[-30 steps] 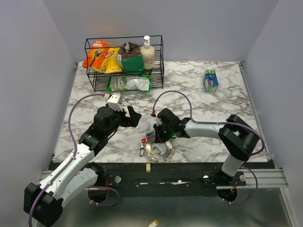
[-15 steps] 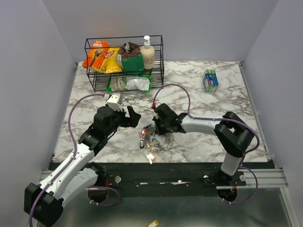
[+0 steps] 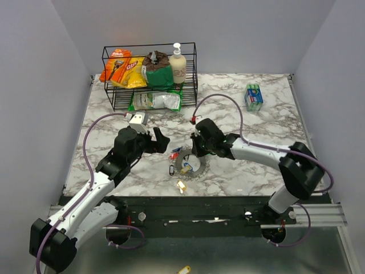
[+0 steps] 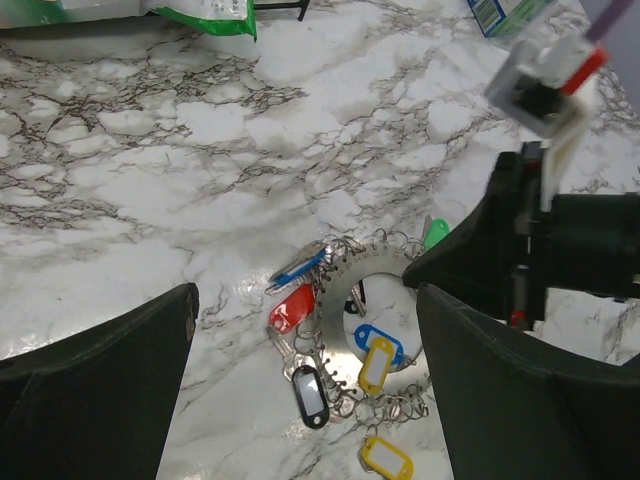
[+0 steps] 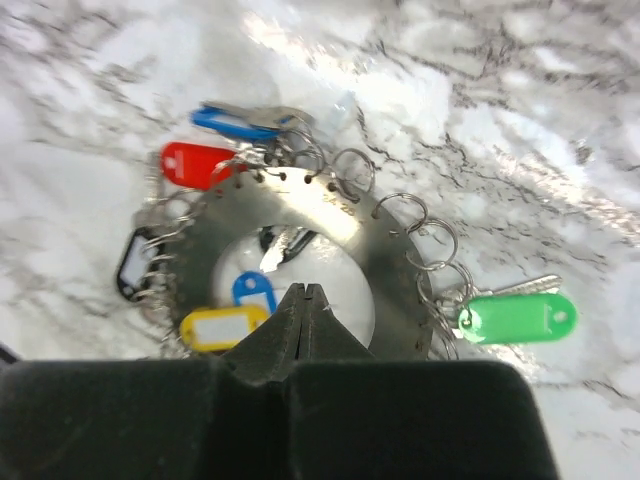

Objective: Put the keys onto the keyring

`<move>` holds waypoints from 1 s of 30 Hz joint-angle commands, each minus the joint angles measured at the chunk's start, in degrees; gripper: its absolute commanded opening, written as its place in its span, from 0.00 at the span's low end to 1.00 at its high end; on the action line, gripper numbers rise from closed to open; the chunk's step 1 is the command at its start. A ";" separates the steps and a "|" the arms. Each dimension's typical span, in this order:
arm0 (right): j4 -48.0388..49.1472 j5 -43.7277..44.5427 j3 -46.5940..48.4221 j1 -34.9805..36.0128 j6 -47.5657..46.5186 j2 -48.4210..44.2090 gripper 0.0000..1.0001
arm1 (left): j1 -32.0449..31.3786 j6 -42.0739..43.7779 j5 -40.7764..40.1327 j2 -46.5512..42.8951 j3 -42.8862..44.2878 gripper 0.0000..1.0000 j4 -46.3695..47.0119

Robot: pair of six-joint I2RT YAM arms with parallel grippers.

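The keyring (image 3: 192, 165) is a flat silvery ring plate with holes along its rim, lying near the table's front middle. Keys with red (image 4: 291, 310), blue (image 4: 297, 268), black (image 4: 308, 396), yellow (image 4: 376, 365) and green (image 5: 520, 317) tags hang from small rings on it. One yellow tag (image 3: 182, 185) lies apart, nearer the front edge. My right gripper (image 5: 305, 292) is shut, with its tips over the keyring's (image 5: 300, 210) central hole. My left gripper (image 3: 161, 141) is wide open and empty, hovering left of the keys.
A black wire rack (image 3: 149, 74) with snack bags and a bottle stands at the back left. A blue-green box (image 3: 253, 97) lies at the back right. The table's front edge is close below the keys.
My right gripper has moved away from the front edge, and the keyring with its keys has shifted with it. A yellow tag now lies apart nearer the edge. The left arm has not moved.
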 commanded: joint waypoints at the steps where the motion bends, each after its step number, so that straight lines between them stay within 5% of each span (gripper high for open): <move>1: 2.09 2.73 -2.89 -0.09 -0.85 -12.06 0.01 | 0.17 -2.08 -1.58 0.63 -0.58 0.99 0.70; 4: 2.09 8.27 -4.99 -0.44 -0.24 -19.26 0.14 | 0.26 -2.87 -1.58 0.63 -0.84 0.99 1.41; 11: 2.44 17.95 -11.23 -1.94 0.03 -34.21 0.80 | 0.17 -4.19 -5.44 -2.35 -1.72 0.99 2.64; 14: 3.23 23.14 -14.92 -2.11 -0.14 -38.62 0.98 | 0.26 -5.51 -7.90 -3.93 -2.87 0.99 3.52; 22: 4.64 28.95 -21.79 -2.55 -0.14 -52.86 1.00 | 0.26 -8.41 -13.18 -3.76 -2.61 0.99 1.76; 30: 4.72 27.64 -22.93 -2.55 0.12 -55.68 1.00 | 0.17 -9.29 -16.52 -3.41 -2.25 0.99 -0.08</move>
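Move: The keyring lies just under my closed right fingertips: its middle is about 3 cm back, 2 cm to the left and 4 cm below. From the same hand, the green key lies some 5 cm right and 2 cm ahead, the red key about 9 cm left and 1 cm ahead, and the loose yellow key roughly 11 cm back and 6 cm left. From my left hand, the keyring is about 10 cm right, 3 cm back and 17 cm below. My right hand, already clear of the keyring, goes on quickly straight up, then swings right over the green key's side, ending some 18 cm higher and 15 cm to the right. On the way I spread its shut fingers wide, tip them up about 35 degrees and turn them clockwise. My open left hand eases about 3 cm left, away from the keyring, turning slightly counter-clockwise. ##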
